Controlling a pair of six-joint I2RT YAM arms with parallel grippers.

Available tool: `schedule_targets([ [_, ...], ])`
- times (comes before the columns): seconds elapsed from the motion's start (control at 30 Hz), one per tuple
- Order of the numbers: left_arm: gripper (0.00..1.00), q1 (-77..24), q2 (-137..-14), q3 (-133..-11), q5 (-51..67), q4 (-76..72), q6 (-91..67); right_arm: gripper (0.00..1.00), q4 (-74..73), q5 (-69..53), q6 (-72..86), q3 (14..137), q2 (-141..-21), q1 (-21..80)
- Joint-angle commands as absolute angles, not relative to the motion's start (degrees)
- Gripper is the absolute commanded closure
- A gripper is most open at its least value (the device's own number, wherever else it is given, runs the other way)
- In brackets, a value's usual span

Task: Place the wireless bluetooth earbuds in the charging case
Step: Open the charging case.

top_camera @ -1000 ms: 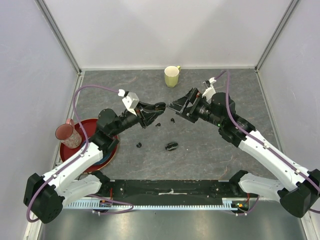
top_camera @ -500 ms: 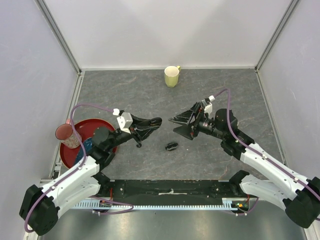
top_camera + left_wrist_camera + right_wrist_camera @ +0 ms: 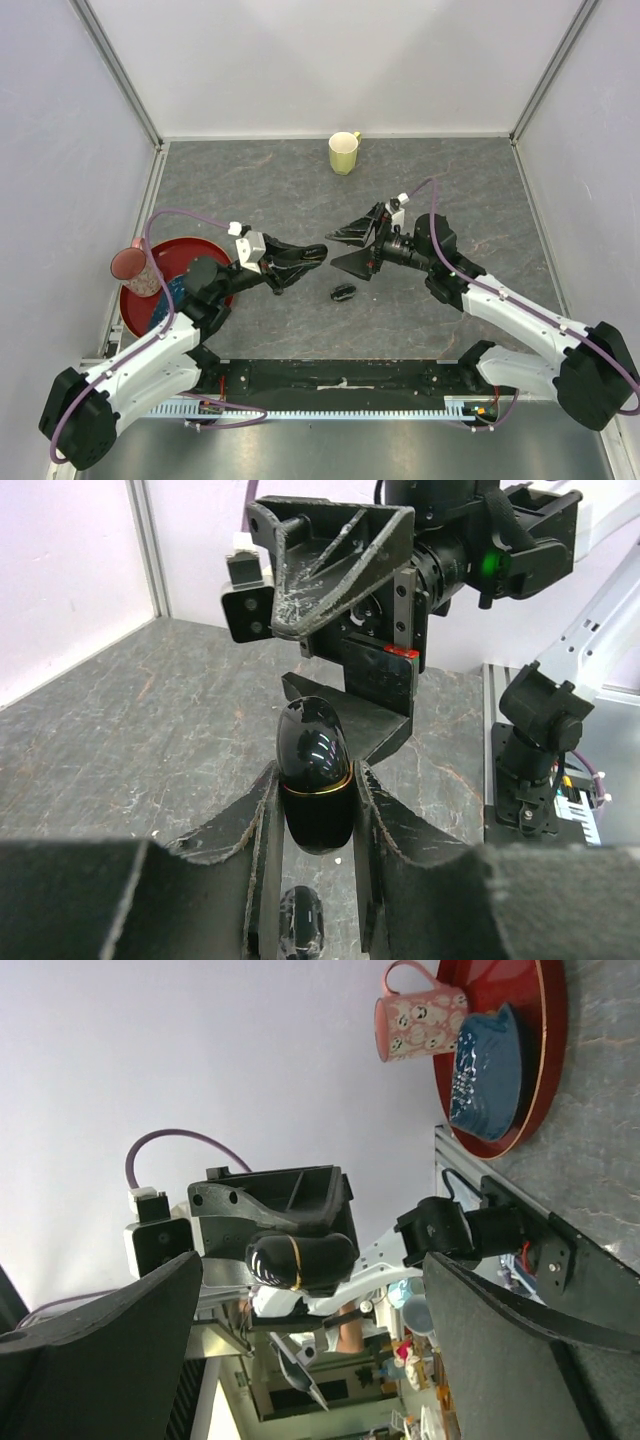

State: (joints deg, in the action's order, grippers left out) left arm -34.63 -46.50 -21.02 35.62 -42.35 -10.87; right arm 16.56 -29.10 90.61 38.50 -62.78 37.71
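Observation:
My left gripper [image 3: 320,253] is shut on a glossy black charging case [image 3: 312,750] with a gold seam. It holds the case above the table, with the rounded end sticking out past the fingertips [image 3: 268,780]. My right gripper [image 3: 332,250] stands wide open and faces it. The case [image 3: 300,1260] hangs just in front of the spread right fingers without touching either. A second black case [image 3: 344,292] lies on the table just in front. Under my left jaws a small black thing [image 3: 300,925] lies on the table, too blurred to name. No earbuds are clearly in view.
A yellow-green mug [image 3: 344,152] stands at the back of the table. At the left, a red tray [image 3: 135,318] holds a pink cup [image 3: 131,266] and a blue bowl [image 3: 485,1065]. White walls close in the back and both sides.
Both grippers have come nearer to the front of the table and lower. The left one kept its hold on the case, and the open right jaws are close to it, not yet around it.

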Motion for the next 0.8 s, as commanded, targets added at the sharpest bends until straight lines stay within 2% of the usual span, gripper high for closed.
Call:
schedule_targets([
  [0.0, 0.98, -34.9, -47.7, -22.0, 37.9, -46.0, -11.7, 0.02, 25.0, -30.6, 95.6, 39.1, -65.3, 39.5],
  [0.2, 0.98, -34.9, -49.6, -22.2, 38.2, -47.5, -12.3, 0.05, 26.9, -30.5, 97.6, 40.6, -68.5, 42.8],
  [0.4, 0.98, -34.9, -49.6, -22.3, 38.6, -47.5, -12.2, 0.22, 30.1, -29.2, 99.9, 38.9, -69.6, 43.7],
  [0.43, 0.98, -34.9, -49.6, -22.2, 38.5, -47.5, -12.1, 0.28, 31.3, -28.9, 100.2, 38.7, -69.7, 43.7],
  [0.5, 0.98, -34.9, -49.2, -22.1, 38.7, -47.5, -12.2, 0.31, 31.7, -28.2, 100.4, 38.5, -69.7, 43.8],
  [0.67, 0.98, -34.9, -48.5, -21.8, 38.6, -47.0, -12.2, 0.31, 32.3, -26.2, 101.0, 38.1, -68.9, 43.7],
  [0.77, 0.98, -34.9, -48.2, -21.4, 38.1, -47.0, -12.2, 0.41, 33.0, -25.7, 102.2, 37.4, -68.8, 43.8],
])
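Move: The closed charging case, held in the left fingertips with its middle 2 cm to the right of the left hand point, lies about 5 cm to the left of the open right hand, some 2 cm back and roughly level. On the table some 22 cm below, another black pod sits about 3 cm back of the right hand and neither left nor right of it; a small earbud lies 14 cm to the right hand's left, also 3 cm back. Onto the charging case, still gripped by the left fingers, the right hand comes in about 3.5 cm to the left, drawing back a little over 1 cm until its open fingers straddle the shell. It then stops there and closes them by about a third around the case, one finger over the lid end and the other beyond, coming into contact, while the left hand sinks about 1 cm and keeps its hold. ##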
